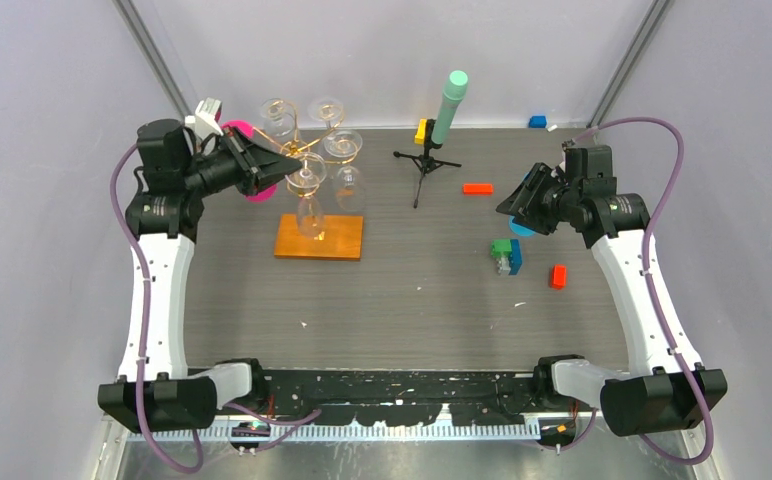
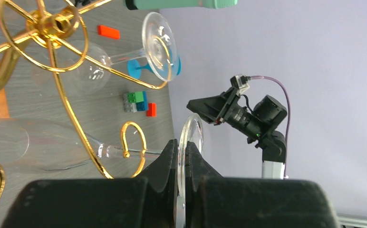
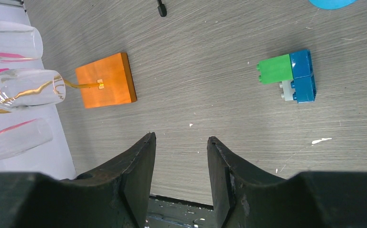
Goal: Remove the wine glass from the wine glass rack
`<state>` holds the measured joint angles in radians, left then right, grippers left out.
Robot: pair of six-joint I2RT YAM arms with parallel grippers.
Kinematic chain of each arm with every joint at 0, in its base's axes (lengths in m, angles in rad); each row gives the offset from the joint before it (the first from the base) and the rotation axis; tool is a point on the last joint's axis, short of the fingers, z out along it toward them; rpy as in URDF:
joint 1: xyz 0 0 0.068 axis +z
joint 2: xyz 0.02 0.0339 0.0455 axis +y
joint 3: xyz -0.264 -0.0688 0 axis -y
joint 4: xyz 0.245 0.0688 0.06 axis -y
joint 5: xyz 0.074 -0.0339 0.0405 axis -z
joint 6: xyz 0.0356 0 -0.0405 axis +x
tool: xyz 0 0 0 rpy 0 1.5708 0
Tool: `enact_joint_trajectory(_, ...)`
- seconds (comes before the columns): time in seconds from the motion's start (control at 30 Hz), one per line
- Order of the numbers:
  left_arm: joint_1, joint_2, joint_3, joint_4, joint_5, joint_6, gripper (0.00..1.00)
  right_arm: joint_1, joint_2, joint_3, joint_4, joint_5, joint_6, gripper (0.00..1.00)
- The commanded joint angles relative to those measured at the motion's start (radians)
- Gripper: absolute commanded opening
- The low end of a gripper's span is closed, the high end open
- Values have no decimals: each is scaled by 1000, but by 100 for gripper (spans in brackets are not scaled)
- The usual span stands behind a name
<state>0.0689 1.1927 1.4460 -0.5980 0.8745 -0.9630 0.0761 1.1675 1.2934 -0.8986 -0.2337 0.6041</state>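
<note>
The wine glass rack (image 1: 314, 150) is a gold scroll stand on an orange wooden base (image 1: 319, 237), left of centre at the back. Several clear glasses hang upside down from its arms. My left gripper (image 1: 294, 166) is at the rack's near-left arm. In the left wrist view my left gripper (image 2: 185, 145) is shut on the round foot of one wine glass (image 2: 192, 130). That glass's stem (image 2: 112, 151) still runs through a gold curl (image 2: 133, 142). My right gripper (image 1: 510, 208) hovers far to the right, open and empty (image 3: 181, 140).
A black tripod with a mint-green cylinder (image 1: 442, 125) stands right of the rack. A green and blue block cluster (image 1: 506, 256), red blocks (image 1: 478, 188) (image 1: 559, 276), a blue disc (image 1: 522, 229) and a yellow block (image 1: 420, 130) lie around. A pink object (image 1: 238, 130) sits behind the left arm.
</note>
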Motion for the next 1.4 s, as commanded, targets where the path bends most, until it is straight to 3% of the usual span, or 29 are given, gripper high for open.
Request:
enact_joint_trajectory(0.0,11,-35,-11,105,87,-67,0,-1,-17,47,11,1,-6,49)
enact_joint_trajectory(0.33,11,-60,24,6,83,1,0,-1,-30,50,12,-19,-7,52)
enact_joint_trajectory(0.57,13,-50,124,-146,-69,119,0,0,-85,31,56,-46,-10,66)
enact_joint_trajectory(0.7,23,-45,131,-142,-112,127,0,-1,-89,24,57,-59,-17,71)
enact_joint_trajectory(1.2,26,27,42,222,-26,-85,0,-1,-100,-10,82,-89,-22,73)
enact_joint_trajectory(1.37,-18,63,17,302,-21,-105,0,-1,-101,-22,102,-129,-28,73)
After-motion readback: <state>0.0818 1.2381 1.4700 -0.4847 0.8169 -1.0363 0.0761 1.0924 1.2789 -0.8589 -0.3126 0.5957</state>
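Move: My left hand pinches the rim of the clear upside-down wine glass's foot. The gold rack hook round its stem is about 5 cm below my fingers and 2 cm to the right, level fore and aft. The rack's hub is roughly 7 cm ahead, 1 cm left and 7 cm lower; the next clear glass's foot is some 7 cm ahead, 5 cm right and 4 cm lower. From my right hand that hook is about 35 cm left, 1 cm ahead and 10 cm higher. Keeping the glass's foot pinched, I work the stem against its hook with my left hand: first I ease back about 1.5 cm and slightly up, then go left about 2 cm, then push forward some 4 cm, ending a little higher, the wrist rocking only 5 to 10 degrees. Meanwhile my empty right hand rises nearly 3 cm, draws slightly back and opens wider. ##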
